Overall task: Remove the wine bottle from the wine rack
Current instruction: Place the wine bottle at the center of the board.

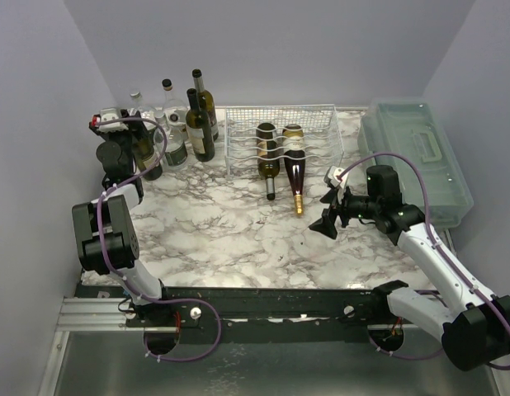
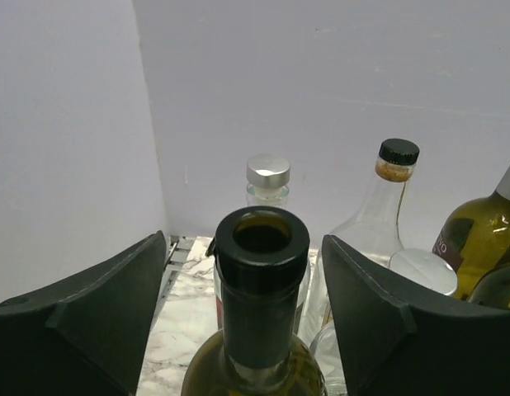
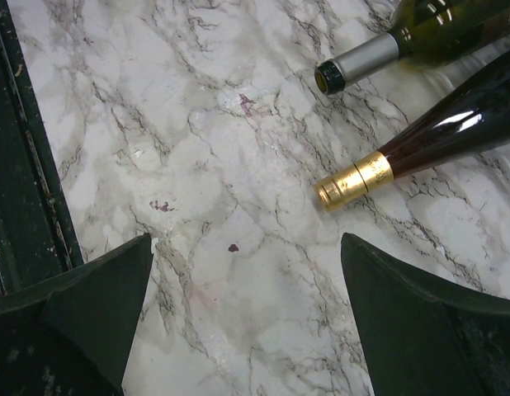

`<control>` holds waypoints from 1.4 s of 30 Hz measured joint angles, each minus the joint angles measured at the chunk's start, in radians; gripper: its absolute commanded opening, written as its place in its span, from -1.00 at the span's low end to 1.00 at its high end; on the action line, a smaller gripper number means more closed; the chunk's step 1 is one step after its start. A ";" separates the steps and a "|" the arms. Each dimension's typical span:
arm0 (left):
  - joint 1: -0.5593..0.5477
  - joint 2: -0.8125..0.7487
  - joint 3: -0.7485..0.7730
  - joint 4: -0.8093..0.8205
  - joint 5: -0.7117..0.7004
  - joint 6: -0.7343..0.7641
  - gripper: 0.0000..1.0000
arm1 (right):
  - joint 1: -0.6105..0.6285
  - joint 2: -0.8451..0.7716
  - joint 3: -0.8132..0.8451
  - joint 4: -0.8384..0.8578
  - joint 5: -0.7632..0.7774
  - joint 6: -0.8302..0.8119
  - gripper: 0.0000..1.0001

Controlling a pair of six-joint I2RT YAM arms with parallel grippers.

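The white wire wine rack (image 1: pixel 321 124) stands at the back centre. Two wine bottles lie in it, necks toward me: a dark green one (image 1: pixel 267 161) with a silver capsule (image 3: pixel 362 59) and a dark red one (image 1: pixel 295 169) with a gold capsule (image 3: pixel 354 179). My left gripper (image 1: pixel 123 114) is at the back left, open, its jaws on either side of the neck of an upright olive-green bottle (image 2: pixel 259 280), with a gap on each side. My right gripper (image 1: pixel 328 216) hangs open over bare marble (image 3: pixel 247 239), just short of the gold capsule.
Several upright bottles crowd the back left corner: a clear one with a silver cap (image 2: pixel 267 175), a clear one with a black cap (image 2: pixel 397 157), two dark green ones (image 1: pixel 201 115). A translucent lidded box (image 1: pixel 416 157) sits at the right. Walls close in on three sides.
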 measured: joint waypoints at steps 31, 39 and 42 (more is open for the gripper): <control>0.002 -0.629 -0.174 -0.621 0.042 -0.451 0.97 | 0.000 -0.059 0.000 0.001 -0.012 0.000 0.99; 0.002 -0.734 -0.177 -0.841 0.244 -0.642 0.97 | 0.000 -0.062 -0.002 0.002 -0.012 0.000 0.99; -0.006 -0.774 -0.182 -0.907 0.302 -0.668 0.97 | -0.004 -0.062 -0.002 0.002 -0.012 0.000 0.98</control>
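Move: The just-placed bottle stands between the left hand's open fingers, its middle some 13 cm below and 1 cm ahead. The nearer bottle left in the rack lies about 47 cm to the right, 2 cm back and 18 cm lower. A clear bottle stands 12 cm right and 3 cm ahead, a labelled wine bottle 22 cm right and 5 cm ahead. From the right hand, that rack bottle lies about 23 cm ahead, 19 cm left, 6 cm lower. Already loose around the standing bottle's neck, the left fingers open the rest of the way as the hand comes free, backing off about 15 cm and rising some 6 cm at first. Still drawing back, the hand then sinks about 4 cm and swings some 12 cm right, towards the rack side, rolling its left side down about 40 degrees while the fingers turn rightward and dip. ##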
